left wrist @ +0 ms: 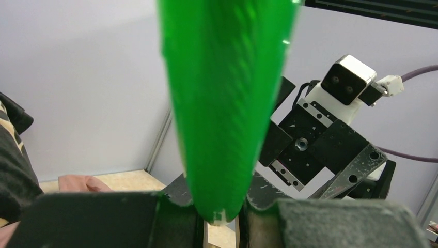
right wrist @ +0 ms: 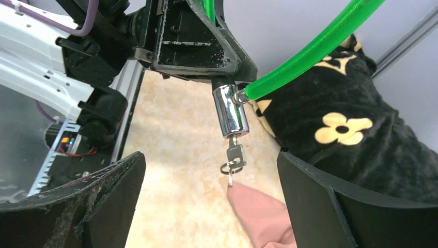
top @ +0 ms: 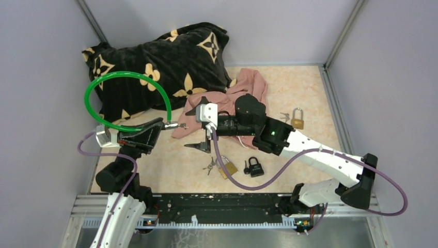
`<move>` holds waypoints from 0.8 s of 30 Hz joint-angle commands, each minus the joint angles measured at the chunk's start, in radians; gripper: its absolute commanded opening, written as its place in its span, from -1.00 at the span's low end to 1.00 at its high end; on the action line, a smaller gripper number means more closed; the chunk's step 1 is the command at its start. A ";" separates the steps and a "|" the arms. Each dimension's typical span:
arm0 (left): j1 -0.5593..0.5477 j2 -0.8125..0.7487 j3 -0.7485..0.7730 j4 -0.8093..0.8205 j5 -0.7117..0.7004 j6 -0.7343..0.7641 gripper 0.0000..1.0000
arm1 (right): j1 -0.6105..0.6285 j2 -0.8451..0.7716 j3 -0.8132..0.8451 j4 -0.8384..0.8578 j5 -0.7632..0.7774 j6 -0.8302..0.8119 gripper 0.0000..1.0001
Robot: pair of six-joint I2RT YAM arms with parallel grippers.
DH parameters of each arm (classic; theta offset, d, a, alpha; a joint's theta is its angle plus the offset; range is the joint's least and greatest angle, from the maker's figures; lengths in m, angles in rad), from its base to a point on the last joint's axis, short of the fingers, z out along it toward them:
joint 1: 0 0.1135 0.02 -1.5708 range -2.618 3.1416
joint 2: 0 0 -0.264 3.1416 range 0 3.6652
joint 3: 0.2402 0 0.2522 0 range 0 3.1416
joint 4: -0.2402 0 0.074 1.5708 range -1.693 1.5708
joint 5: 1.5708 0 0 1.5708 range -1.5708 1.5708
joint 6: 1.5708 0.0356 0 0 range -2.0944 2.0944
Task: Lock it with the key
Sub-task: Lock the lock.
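Observation:
A green cable lock (top: 129, 90) loops above the table. My left gripper (top: 164, 124) is shut on its end by the chrome lock barrel (right wrist: 231, 111); the cable fills the left wrist view (left wrist: 222, 103). A key (right wrist: 235, 154) with a ring and a second key sits in the barrel's end and hangs free. My right gripper (top: 201, 129) is open, its black fingers (right wrist: 98, 201) wide apart on either side of the key, a short way from it and not touching.
A black flowered cushion (top: 165, 62) lies at the back left, a pink cloth (top: 232, 98) behind the right gripper. A brass padlock (top: 297, 120) with keys, a second brass padlock (top: 227, 168) and a black padlock (top: 255, 167) lie on the table.

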 commanded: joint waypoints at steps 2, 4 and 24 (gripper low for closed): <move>0.001 -0.004 0.004 0.045 0.009 0.016 -1.00 | -0.006 0.035 0.155 -0.168 -0.030 0.056 0.79; 0.001 -0.005 0.004 0.045 0.012 0.018 -1.00 | -0.006 0.086 0.235 -0.241 -0.045 0.057 0.55; 0.001 -0.008 0.004 0.055 0.025 0.025 -1.00 | -0.025 0.178 0.299 -0.284 -0.044 0.045 -0.73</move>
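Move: Just off the open right fingertips, the key stands in the end of the lock: its head is about 3 cm to the right hand's left, 1 cm ahead and 2 cm below. The lock's chrome cylinder is some 4 cm farther left, level with the key. The left gripper's tips holding the lock are roughly 10 cm left of the right hand and 1 cm ahead. From the left hand, the key lies about 7 cm to the right, level ahead. Swinging in from beside the key, the right hand goes left and a little forward, rising about 1 cm before dropping some 3 cm; overall it travels about 3 cm towards the key head. The fingers tip down some 10 degrees with a slight roll and close from wide open to a narrow gap around the key. The left hand stays, keeping its grip on the lock. ##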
